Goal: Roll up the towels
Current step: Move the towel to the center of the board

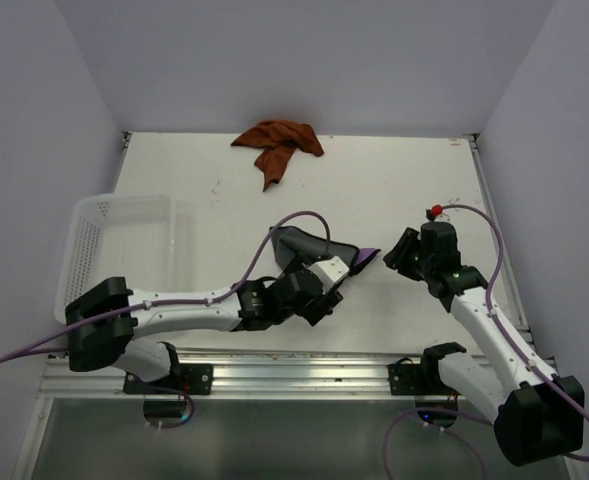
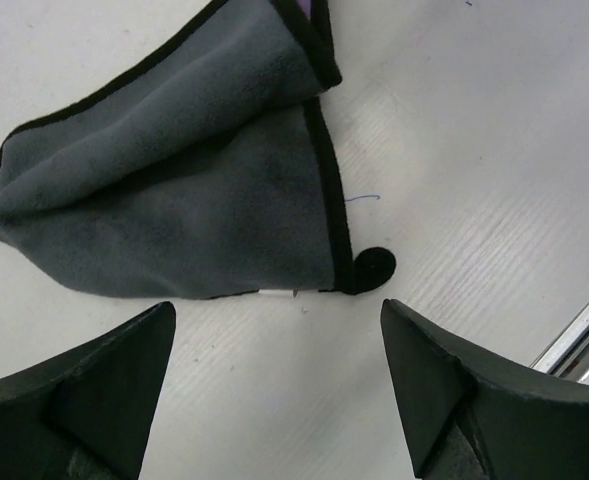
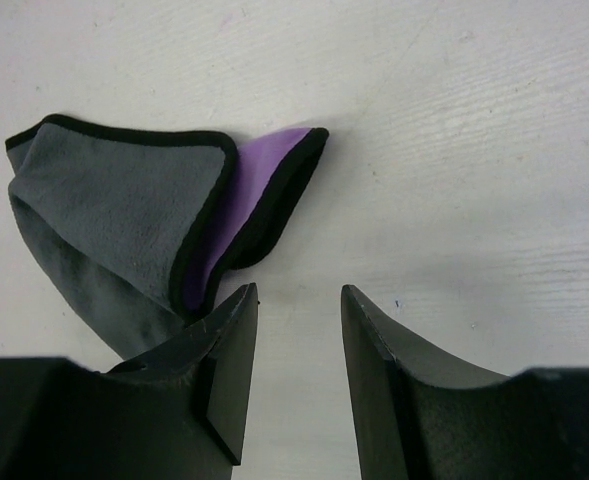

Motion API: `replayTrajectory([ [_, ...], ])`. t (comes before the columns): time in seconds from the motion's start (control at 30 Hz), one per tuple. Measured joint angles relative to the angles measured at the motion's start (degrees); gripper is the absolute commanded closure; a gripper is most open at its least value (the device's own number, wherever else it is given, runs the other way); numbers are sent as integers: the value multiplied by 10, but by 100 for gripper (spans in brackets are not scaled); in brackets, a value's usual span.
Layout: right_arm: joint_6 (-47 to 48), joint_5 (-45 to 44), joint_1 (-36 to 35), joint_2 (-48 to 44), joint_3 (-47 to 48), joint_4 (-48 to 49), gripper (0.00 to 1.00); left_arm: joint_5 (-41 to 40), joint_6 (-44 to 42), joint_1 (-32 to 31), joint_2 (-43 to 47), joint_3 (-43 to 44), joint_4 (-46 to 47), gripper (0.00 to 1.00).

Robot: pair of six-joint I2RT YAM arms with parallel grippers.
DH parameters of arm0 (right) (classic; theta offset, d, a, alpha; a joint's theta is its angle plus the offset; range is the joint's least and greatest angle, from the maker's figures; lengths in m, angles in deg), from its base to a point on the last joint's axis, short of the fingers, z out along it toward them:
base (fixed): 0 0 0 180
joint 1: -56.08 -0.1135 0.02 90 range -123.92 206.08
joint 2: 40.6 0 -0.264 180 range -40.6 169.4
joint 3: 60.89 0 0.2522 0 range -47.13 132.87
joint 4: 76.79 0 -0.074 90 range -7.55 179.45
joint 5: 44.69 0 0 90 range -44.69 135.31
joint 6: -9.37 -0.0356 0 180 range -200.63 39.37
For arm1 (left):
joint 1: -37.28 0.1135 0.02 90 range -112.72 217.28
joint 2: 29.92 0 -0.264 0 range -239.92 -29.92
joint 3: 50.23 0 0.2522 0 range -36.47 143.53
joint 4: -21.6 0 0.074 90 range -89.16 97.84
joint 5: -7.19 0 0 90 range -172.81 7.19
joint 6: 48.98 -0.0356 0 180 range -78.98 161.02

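The purple towel [image 1: 312, 246] lies crumpled near the table's front middle, dark grey side up with black edging, and a purple corner [image 1: 367, 256] pokes out to the right. My left gripper [image 1: 332, 283] hovers at its near edge. In the left wrist view the grey cloth [image 2: 174, 190] lies just beyond the open left gripper [image 2: 277, 310], with bare table between the fingers. My right gripper [image 1: 402, 252] is to the right of the purple corner [image 3: 249, 190]. Its jaws [image 3: 297, 292] are partly open over bare table, holding nothing. The rust orange towel [image 1: 277, 145] lies bunched at the far edge.
A white perforated basket [image 1: 124, 200] stands at the left side of the table. A purple cable [image 1: 294, 218] from the left arm loops over the purple towel. A metal rail [image 1: 304, 372] runs along the near edge. Walls close in the table on three sides.
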Motion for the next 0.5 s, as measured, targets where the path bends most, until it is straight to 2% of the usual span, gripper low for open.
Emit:
replayTrajectory([
  [0.13,2,6,2,0,-6,0,57,-28,-16,-27,-55,35,10,17],
  [0.3,7,15,8,2,-8,2,57,-31,-25,-31,-93,44,26,21],
  [0.5,13,17,14,12,-10,8,57,-32,-29,-31,-133,53,41,35],
])
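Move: Ahead of the left hand lies the grey towel, its middle roughly 10 cm farther out, neither left nor right, and some 9 cm below. Its near corner with the black loop is only about 3 cm ahead and 4 cm to the hand's right, while the purple folded end sits about 10 cm ahead and 11 cm right. From the right hand, the towel's middle is about 19 cm left and 2 cm ahead, some 10 cm lower. Sinking about 4 cm and shifting some 3.5 cm to the right, the left hand comes in towards the towel's near corner with the black loop. The sideways part comes mostly first, then the hand goes nearly straight down. The fingers keep pointing down and forward-right and draw partly together, still open, with no touch on the towel. ##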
